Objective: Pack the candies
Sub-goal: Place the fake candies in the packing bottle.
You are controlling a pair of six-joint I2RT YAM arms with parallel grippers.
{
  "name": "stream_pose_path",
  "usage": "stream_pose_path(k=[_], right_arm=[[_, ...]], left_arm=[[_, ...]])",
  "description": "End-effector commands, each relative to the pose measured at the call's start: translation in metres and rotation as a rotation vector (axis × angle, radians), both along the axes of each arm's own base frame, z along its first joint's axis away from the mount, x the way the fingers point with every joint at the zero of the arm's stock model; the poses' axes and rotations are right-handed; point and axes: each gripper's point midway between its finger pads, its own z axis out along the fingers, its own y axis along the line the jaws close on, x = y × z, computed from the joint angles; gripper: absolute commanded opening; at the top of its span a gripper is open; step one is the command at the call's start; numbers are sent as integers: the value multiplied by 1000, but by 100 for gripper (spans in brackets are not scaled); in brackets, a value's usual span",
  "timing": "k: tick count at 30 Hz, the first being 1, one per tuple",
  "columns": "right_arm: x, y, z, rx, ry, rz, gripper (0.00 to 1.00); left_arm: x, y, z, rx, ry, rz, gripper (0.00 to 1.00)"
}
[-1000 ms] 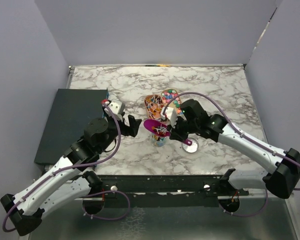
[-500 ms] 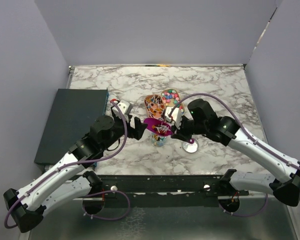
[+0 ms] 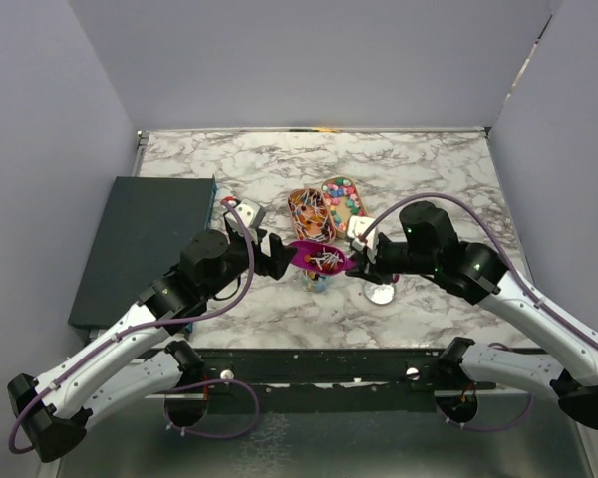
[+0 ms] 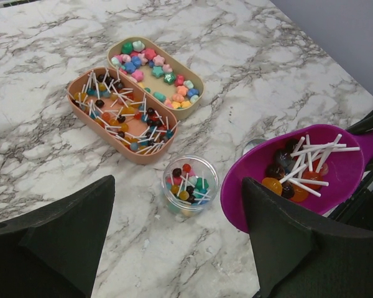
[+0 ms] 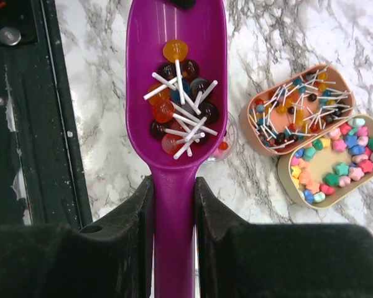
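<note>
My right gripper (image 5: 174, 208) is shut on the handle of a purple scoop (image 5: 177, 93), which holds several lollipops over a small clear cup (image 4: 189, 184). The cup contains mixed candies and lollipops. In the top view the scoop (image 3: 320, 259) hangs just above the cup (image 3: 316, 283). My left gripper (image 4: 176, 208) stands open, its fingers (image 4: 56, 242) high above the table by the tip of the scoop. A tan tray (image 4: 196, 84) of small bright candies (image 4: 152, 65) and an orange tray (image 4: 81, 118) of lollipops lie beyond the cup.
A round clear lid (image 3: 382, 293) lies on the marble to the right of the cup, under my right arm. A dark flat box (image 3: 140, 244) fills the table's left side. The dark rail (image 5: 25, 124) runs along the near edge.
My left gripper has moved slightly right, to the scoop's tip. My right arm has risen, lifting the loaded scoop higher above the cup.
</note>
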Motion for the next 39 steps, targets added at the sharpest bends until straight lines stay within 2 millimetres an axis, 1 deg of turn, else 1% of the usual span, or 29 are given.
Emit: stream_pose_path(k=[1, 6, 10, 13, 17, 20, 25, 31, 34, 39], right_arm=[[-11, 12, 37, 136, -73, 83, 1], [-19, 11, 52, 189, -83, 99, 1], [-21, 8, 55, 187, -60, 79, 1], [-17, 4, 44, 135, -26, 43, 0], [-11, -4, 21, 32, 31, -12, 1], [-7, -12, 4, -49, 69, -56, 1], [-2, -26, -21, -177, 122, -121, 0], [3, -39, -39, -293, 157, -177, 0], [6, -43, -45, -345, 172, -192, 0], [16, -48, -54, -420, 174, -233, 1]], left_arm=[[-1, 2, 1, 8, 4, -3, 83], [-2, 2, 0, 11, 7, -3, 83], [-2, 2, -1, 13, 11, -3, 83], [-1, 3, 0, 13, 11, 0, 83], [0, 6, 2, 9, 4, 21, 83], [3, 13, 6, 1, -12, 61, 84], [9, 33, 15, -14, -42, 164, 86], [10, 49, 24, -36, -76, 235, 86], [10, 52, 27, -42, -84, 246, 86], [9, 56, 30, -46, -95, 253, 86]])
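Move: The right hand already holds the loaded purple scoop, its head reaching left. From that hand the packing bottle is about 8 cm ahead, 8 cm to the left and 20 cm below. The lollipop basket lies some 25 cm ahead and 9 cm left, the star-candy basket about 30 cm ahead and 1 cm left, and the round lid 5 cm ahead and 8 cm right, all on the table. From the left hand the bottle is about 3 cm ahead, 7 cm right and well below. The left fingertip, resting at the scoop's tip, comes free as the left hand, after a pause, draws about 5 cm left and 3 cm up. The right hand keeps its grip on the handle, first rises some 2 cm, then sinks about 8 cm towards the bottle while easing 4 cm right, its fingertips tipping down about 20 degrees. ##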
